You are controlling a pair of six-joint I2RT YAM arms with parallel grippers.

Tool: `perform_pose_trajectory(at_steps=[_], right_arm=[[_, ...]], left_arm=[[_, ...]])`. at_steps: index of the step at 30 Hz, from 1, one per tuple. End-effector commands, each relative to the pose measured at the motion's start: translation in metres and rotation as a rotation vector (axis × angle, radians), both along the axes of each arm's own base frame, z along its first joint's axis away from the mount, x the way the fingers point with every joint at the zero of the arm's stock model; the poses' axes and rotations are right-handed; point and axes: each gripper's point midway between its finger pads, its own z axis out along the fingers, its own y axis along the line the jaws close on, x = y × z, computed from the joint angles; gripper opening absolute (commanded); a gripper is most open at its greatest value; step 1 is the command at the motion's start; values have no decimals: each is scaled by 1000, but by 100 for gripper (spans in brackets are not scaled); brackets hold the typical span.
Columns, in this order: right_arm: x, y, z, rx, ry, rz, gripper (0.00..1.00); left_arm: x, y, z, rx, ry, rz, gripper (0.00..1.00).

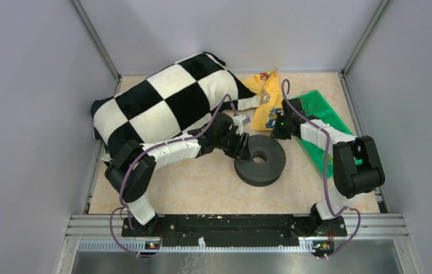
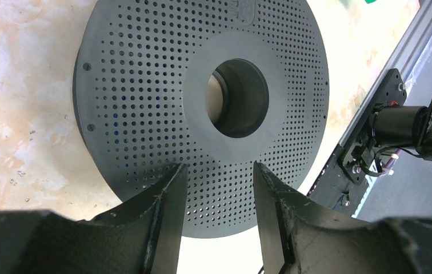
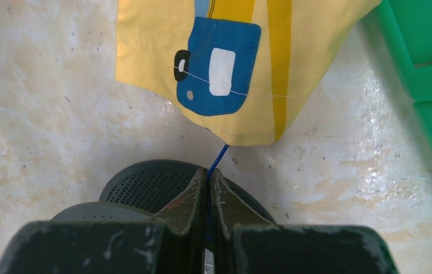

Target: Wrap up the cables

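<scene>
The dark grey perforated spool point(image 1: 260, 160) lies flat mid-table. My left gripper point(image 1: 242, 147) hovers at its left rim; in the left wrist view the gripper point(image 2: 219, 168) is open, its fingers spread over the spool's flange point(image 2: 145, 85) with nothing between them. My right gripper point(image 1: 276, 128) sits just behind the spool. It is shut point(image 3: 208, 171) on a thin blue cable point(image 3: 218, 157). That cable runs from the fingertips up under the edge of a yellow cloth point(image 3: 231, 68). The spool's rim point(image 3: 145, 182) shows behind the right fingers. Other cables show.
A black-and-white checkered pillow point(image 1: 168, 97) fills the back left, close behind the left arm. The yellow printed cloth point(image 1: 265, 97) lies at the back centre. A green bin point(image 1: 322, 114) stands at the right under the right arm. Grey walls enclose the table.
</scene>
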Motion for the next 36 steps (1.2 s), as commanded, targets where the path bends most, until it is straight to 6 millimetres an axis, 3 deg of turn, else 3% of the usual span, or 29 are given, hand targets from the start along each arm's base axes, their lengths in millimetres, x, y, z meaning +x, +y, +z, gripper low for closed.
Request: perform_pose_trajectory(at_steps=[1,4,10,16,26,36], right_arm=[[12,4,14,-2,-31,57,0],[12,11,18,23,-37,83,2],[14,14,19,37,-38,98,20],[16,12,25,24,-49,91,25],[23,1,40,-34,-83,69,34],[30,22,38,41,-68,122,38]], left_arm=[[-3,7,-26,83,22,-10,53],[-3,7,-28,86,26,-12,52],[-3,6,-26,81,25,-13,52],[-1,6,-15,72,9,-12,53],[12,1,59,-7,-133,-6,54],[13,13,121,-83,-244,55,56]])
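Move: The right hand is at the spool's far rim with the cable end pinched in its shut fingers, the spool's middle about 8 cm back, 4 cm to its left and 1 cm lower. From that hand the yellow bag lies some 13 cm ahead and 2 cm left, the green bin about 18 cm right and 1 cm ahead, both around 5 cm lower. For the left hand, poised over the top flange, the spool's middle is 5 cm to the right, 1 cm back and 5 cm below. The right hand unpinches the cable at the spool's far rim, its fingers spreading to a bit over a third of their range while it turns about 5 degrees counter-clockwise, then eases up off the rim by some 2.5 cm, with a slighter drift forward towards the yellow bag. The left hand first holds still, half open, with its fingertips seeming to rest on the top flange's left part, and then lifts quickly and almost straight up by about 7.5 cm, clear of the spool. ##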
